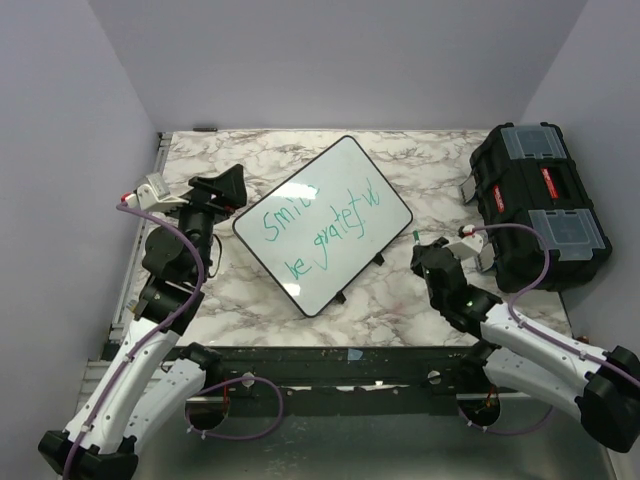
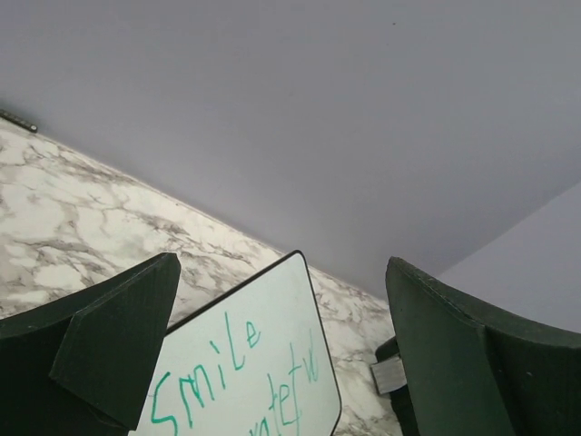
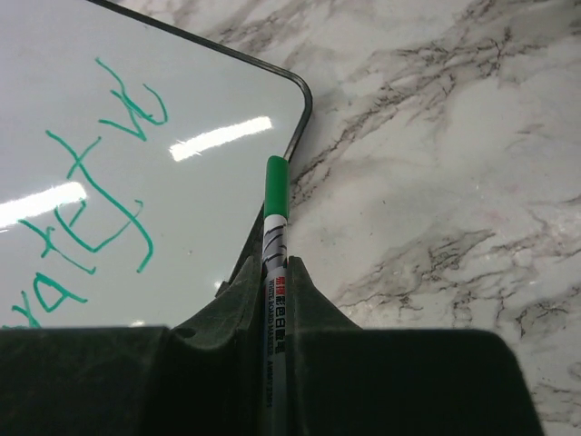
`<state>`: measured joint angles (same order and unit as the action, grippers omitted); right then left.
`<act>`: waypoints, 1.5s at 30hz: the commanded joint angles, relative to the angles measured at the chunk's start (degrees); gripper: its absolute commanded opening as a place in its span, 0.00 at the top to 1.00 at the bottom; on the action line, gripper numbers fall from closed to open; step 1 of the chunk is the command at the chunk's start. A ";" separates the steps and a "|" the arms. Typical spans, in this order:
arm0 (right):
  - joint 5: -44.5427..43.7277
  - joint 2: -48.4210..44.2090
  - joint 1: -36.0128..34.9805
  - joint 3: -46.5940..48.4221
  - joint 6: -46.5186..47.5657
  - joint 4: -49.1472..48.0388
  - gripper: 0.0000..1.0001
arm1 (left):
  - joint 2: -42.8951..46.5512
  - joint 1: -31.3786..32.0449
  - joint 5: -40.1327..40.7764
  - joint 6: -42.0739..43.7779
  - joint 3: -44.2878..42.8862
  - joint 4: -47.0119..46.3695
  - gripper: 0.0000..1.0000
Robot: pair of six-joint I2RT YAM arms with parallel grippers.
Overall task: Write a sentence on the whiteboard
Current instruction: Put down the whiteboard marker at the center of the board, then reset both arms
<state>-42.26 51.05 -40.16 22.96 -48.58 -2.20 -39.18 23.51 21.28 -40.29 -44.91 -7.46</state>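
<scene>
The whiteboard (image 1: pixel 322 222) lies tilted on the marble table, with the sentence (image 1: pixel 330 228) in green marker in two uneven lines. My left gripper (image 1: pixel 225 190) hovers at the board's left corner, open and holding nothing. In the left wrist view its gripper (image 2: pixel 281 272) frames the whiteboard (image 2: pixel 272 318) and the word "Smile" (image 2: pixel 204 372). My right gripper (image 1: pixel 432 252) sits just off the board's right corner, shut on a green-capped marker (image 1: pixel 416 237). The right wrist view shows the marker (image 3: pixel 277 191) pinched in my gripper (image 3: pixel 277 268), its cap beside the whiteboard (image 3: pixel 136 82) corner and the sentence's end (image 3: pixel 100 200).
A black toolbox (image 1: pixel 540 205) with clear lid compartments stands at the right edge of the table (image 1: pixel 400 300). Lavender walls close in on the left, back and right. Purple cables run along both arms near the front rail (image 1: pixel 330 360).
</scene>
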 commanded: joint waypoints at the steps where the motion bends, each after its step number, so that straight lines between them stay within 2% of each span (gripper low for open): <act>1: -2.44 1.83 0.10 -2.40 -10.96 4.10 0.99 | 1.26 -2.06 0.77 2.71 1.74 0.03 0.02; 5: -0.98 3.33 0.08 -4.49 -15.35 4.39 0.99 | 1.21 -3.54 -0.30 2.90 2.27 0.13 0.02; 14: 1.54 4.72 0.08 -8.00 -20.44 4.31 0.91 | 0.97 -5.47 -2.28 2.30 2.98 0.08 0.02; 20: 1.64 3.92 0.08 -9.22 -21.24 4.42 0.75 | 1.04 -6.19 -2.56 1.68 3.19 0.34 0.01; 30: 1.32 1.29 0.08 -9.36 -21.68 6.23 0.40 | 1.12 -7.15 -3.17 1.71 3.51 0.52 0.02; 37: -0.92 -0.86 0.09 -4.42 -13.96 7.68 0.18 | 1.29 -7.95 -3.18 2.70 3.94 0.43 0.01; 42: -2.23 -1.65 0.13 1.46 -7.09 8.40 0.17 | 1.77 -8.52 -2.96 4.65 4.86 -0.65 0.01; 45: -0.36 -2.16 0.10 4.17 -0.78 5.55 0.17 | 1.91 -8.82 -2.18 6.26 5.42 -1.13 0.02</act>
<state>-41.28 50.04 -40.16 23.38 -58.24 5.30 -38.33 15.40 19.22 -37.26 -40.82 -7.27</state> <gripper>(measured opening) 0.833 0.985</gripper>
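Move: The right hand still pinches the marker. The bare table spot it goes for lies about 5 cm back, 1 cm right and 9 cm below. The whiteboard's middle is some 11 cm ahead and 25 cm left of this hand, its near black clip roughly 2 cm ahead and 9 cm left; the toolbox stands about 15 cm ahead and 30 cm right. From the left hand, the spot is roughly 48 cm right, 6 cm back and 35 cm below. Carrying the marker, the right hand sinks about 8.5 cm and draws back some 3 cm to the marble beside the whiteboard, tipping its fingers roughly 10 degrees further down, then opens them wide there to let go and lifts back up about 7 cm, slightly forward, leaving the marker behind. Meanwhile the open, empty left hand drifts some 3.5 cm left and about as far down, touching nothing. ##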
